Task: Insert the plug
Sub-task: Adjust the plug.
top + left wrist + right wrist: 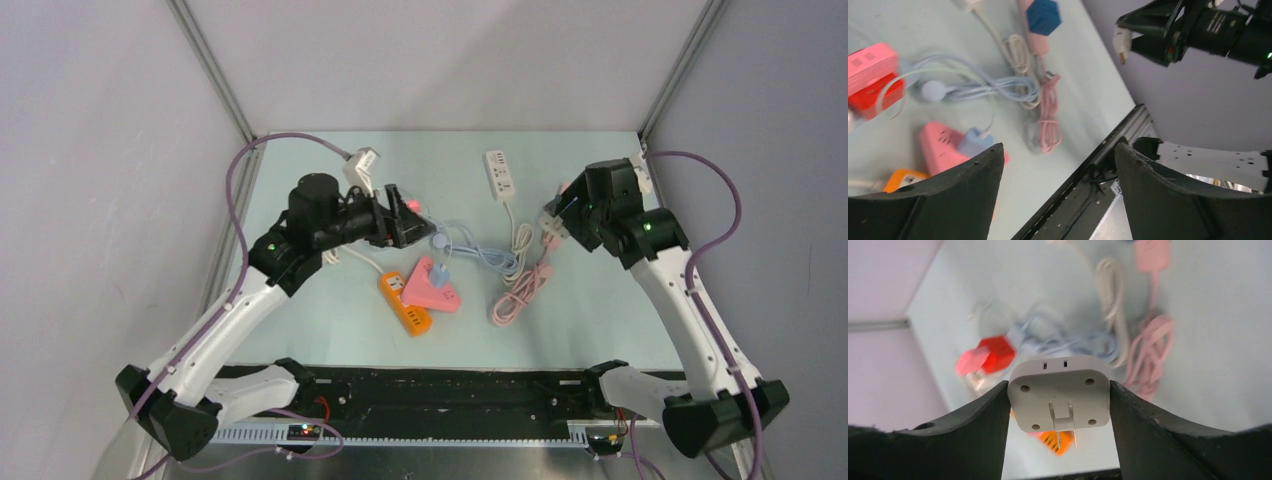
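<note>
My right gripper (1059, 388) is shut on a white square plug (1060, 382), whose two metal prongs (1066, 434) point down towards the table. In the top view the right gripper (553, 222) holds it above the right middle of the table. From the left wrist view the plug (1121, 42) hangs in the air at the upper right. My left gripper (1059, 150) is open with nothing between its fingers. It hovers at the left (410, 222), beside a red and pink block (412, 206).
An orange power strip (405, 303) lies at the front centre, touching a pink triangular strip (432, 288) with a blue plug (440, 272) in it. A white power strip (500, 174) lies at the back. Coiled pink cable (518, 292) and pale blue cable (480, 250) lie between them.
</note>
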Robot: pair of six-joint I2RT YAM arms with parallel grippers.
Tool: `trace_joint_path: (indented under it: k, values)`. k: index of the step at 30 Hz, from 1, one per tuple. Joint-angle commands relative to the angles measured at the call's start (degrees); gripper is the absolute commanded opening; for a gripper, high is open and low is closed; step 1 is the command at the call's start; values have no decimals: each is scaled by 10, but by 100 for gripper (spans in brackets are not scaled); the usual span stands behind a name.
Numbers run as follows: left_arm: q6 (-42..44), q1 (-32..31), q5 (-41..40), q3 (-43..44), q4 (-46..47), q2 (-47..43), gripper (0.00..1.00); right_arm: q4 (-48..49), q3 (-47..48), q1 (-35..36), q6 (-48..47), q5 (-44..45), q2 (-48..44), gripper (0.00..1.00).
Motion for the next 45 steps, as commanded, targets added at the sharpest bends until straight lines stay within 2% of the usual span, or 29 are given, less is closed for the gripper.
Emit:
trace_joint_path:
  k: [1, 3, 5, 10, 20, 26, 32, 38, 42, 43, 45]
  values:
    - [-34, -48, 34, 17, 116, 27, 86, 11, 7, 74, 117, -40, -28, 54]
    - [-56, -60, 47, 0, 187, 35, 86, 19, 7, 118, 145, -42, -34, 54]
    - [-69, -75, 37, -10, 217, 44, 86, 36, 6, 143, 156, -46, -38, 53]
    - [-23, -124, -5, 0, 222, 73, 85, 70, 6, 163, 174, -80, -42, 53]
    - [-15, -163, -47, 5, 215, 120, 78, 112, 7, 179, 189, -104, -40, 52]
    - [-25, -169, -75, 31, 208, 150, 68, 117, 7, 190, 191, -96, -34, 53]
    - [-29, -170, -62, 33, 207, 157, 40, 116, 6, 191, 194, -95, -32, 52]
    - [-28, -170, -48, 20, 207, 147, 24, 117, 6, 189, 193, -93, -32, 51]
    - [-24, -170, -44, 12, 207, 138, 18, 114, 7, 188, 192, -92, -29, 51]
    - [-22, -171, -42, 9, 207, 134, 19, 113, 6, 188, 192, -92, -28, 51]
    - [-18, -170, -41, 3, 207, 129, 27, 112, 7, 187, 193, -94, -27, 51]
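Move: The white plug, still held between the right fingers, is about 27 cm to the left hand's right, 4 cm ahead and 7 cm lower. The pink triangle is some 33 cm below the left hand, 3 cm right and 1 cm ahead. From the right hand, the left gripper is about 27 cm left, 4 cm back and 7 cm higher; the blue cable bundle is 10 cm left, 5 cm ahead and 26 cm below. Leftward by some 13 cm, also rising and drawing back about 5 cm, the right hand carries the plug to the left gripper, rolling its left side up about 25 degrees and turning somewhat counter-clockwise, then holds still. The left hand comes right about 12 cm with open fingers, then closes them to pinch the plug's lower, pronged edge across its thickness. ##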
